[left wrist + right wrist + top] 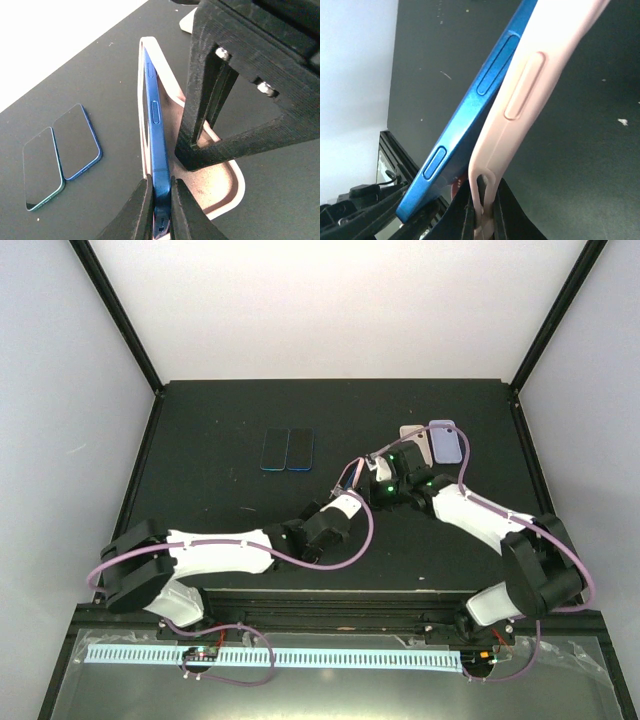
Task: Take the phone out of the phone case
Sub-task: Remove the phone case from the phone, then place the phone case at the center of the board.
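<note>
A blue phone [152,130] stands on its edge, half tilted out of a pink phone case [227,185]. My left gripper [161,205] is shut on the phone's near end, one finger on each face. In the right wrist view the phone [465,125] leans away from the phone case [530,85], and my right gripper [483,212] is shut on the case's thin rim by its cut-out. From above, both grippers meet right of the mat's centre, the left one [362,475] just left of the right one [388,470], with the case [413,437] behind them.
Two bare dark phones [275,450] [299,449] lie side by side face up at the mat's middle back. A lavender case [447,441] lies beside another pink one at the mat's back right. The right gripper's black frame [240,95] hangs over the case interior.
</note>
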Available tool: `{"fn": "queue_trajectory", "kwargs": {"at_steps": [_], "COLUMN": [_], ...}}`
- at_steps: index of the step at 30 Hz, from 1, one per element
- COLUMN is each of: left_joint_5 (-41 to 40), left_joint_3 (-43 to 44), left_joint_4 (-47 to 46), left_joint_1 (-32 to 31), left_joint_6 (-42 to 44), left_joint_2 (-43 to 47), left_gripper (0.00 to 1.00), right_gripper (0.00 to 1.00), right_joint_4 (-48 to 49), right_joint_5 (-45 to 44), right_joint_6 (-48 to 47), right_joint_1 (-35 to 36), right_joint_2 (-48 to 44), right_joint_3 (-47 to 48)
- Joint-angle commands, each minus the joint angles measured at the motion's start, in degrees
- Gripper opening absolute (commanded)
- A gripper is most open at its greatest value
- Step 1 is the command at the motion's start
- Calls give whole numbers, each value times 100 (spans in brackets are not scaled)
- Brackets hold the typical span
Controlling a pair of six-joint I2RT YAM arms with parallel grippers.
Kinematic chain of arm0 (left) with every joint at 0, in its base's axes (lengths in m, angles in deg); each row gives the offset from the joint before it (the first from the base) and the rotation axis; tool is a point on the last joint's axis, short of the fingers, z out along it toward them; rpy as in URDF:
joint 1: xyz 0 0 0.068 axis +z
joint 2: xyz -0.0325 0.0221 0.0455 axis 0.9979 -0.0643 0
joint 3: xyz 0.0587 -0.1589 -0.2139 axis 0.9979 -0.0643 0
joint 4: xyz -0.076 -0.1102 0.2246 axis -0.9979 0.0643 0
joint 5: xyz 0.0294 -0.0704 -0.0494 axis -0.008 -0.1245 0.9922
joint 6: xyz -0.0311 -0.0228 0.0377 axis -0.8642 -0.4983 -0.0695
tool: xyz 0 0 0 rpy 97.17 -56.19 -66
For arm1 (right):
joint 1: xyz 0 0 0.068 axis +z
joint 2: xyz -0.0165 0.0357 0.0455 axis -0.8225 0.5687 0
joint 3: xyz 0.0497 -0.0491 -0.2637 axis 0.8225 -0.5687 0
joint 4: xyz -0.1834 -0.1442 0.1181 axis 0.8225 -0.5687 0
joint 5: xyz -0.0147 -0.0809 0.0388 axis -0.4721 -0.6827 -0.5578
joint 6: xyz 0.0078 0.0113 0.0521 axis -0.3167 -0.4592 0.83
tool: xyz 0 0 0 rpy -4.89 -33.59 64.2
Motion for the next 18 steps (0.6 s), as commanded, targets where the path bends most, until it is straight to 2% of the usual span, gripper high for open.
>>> {"fn": "queue_trajectory", "kwargs": {"at_steps": [1,14,18], "left_joint_5": [-634,-619,-527], "left_joint_3": [-40,-796,-1005], "left_joint_4": [149,666,930], "left_joint_1": [76,87,94], "left_joint_6": [-583,-1212,-1506], "left_joint_2": [916,2601,3126], "left_gripper": [2,1,2], "right_gripper": [1,1,1], "right_joint_4": [-566,-872,-925], "right_joint_5": [-1531,-1962,-1997], "right_joint_6": [-632,-1067,-1470], "right_joint_1": [-198,-236,-303], "right_joint_2": [-59,-25,116], "right_joint_3": [-26,280,469]}}
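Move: My left hand holds the blue phone by its near end, and its far end is still in the pink case, whose middle is about 6 cm ahead and 3 cm right, roughly level. From my right hand, which grips the case's edge, that middle is some 4 cm ahead and 3 cm left. The two bare phones lie some 17 cm ahead and 12 cm left of my left hand, 14 cm lower; the tan case is about 16 cm ahead and 20 cm right of my right hand, 11 cm lower. I keep both grips and lift both hands about 3 cm, drifting slightly left and back as I draw the phone out. Then they part: my left hand sweeps the phone left and up, about 8 cm each way overall, rolling its left side down some 20 degrees, while my right hand reverses with the case to the right, down and forward, its fingers tipping farther down. ##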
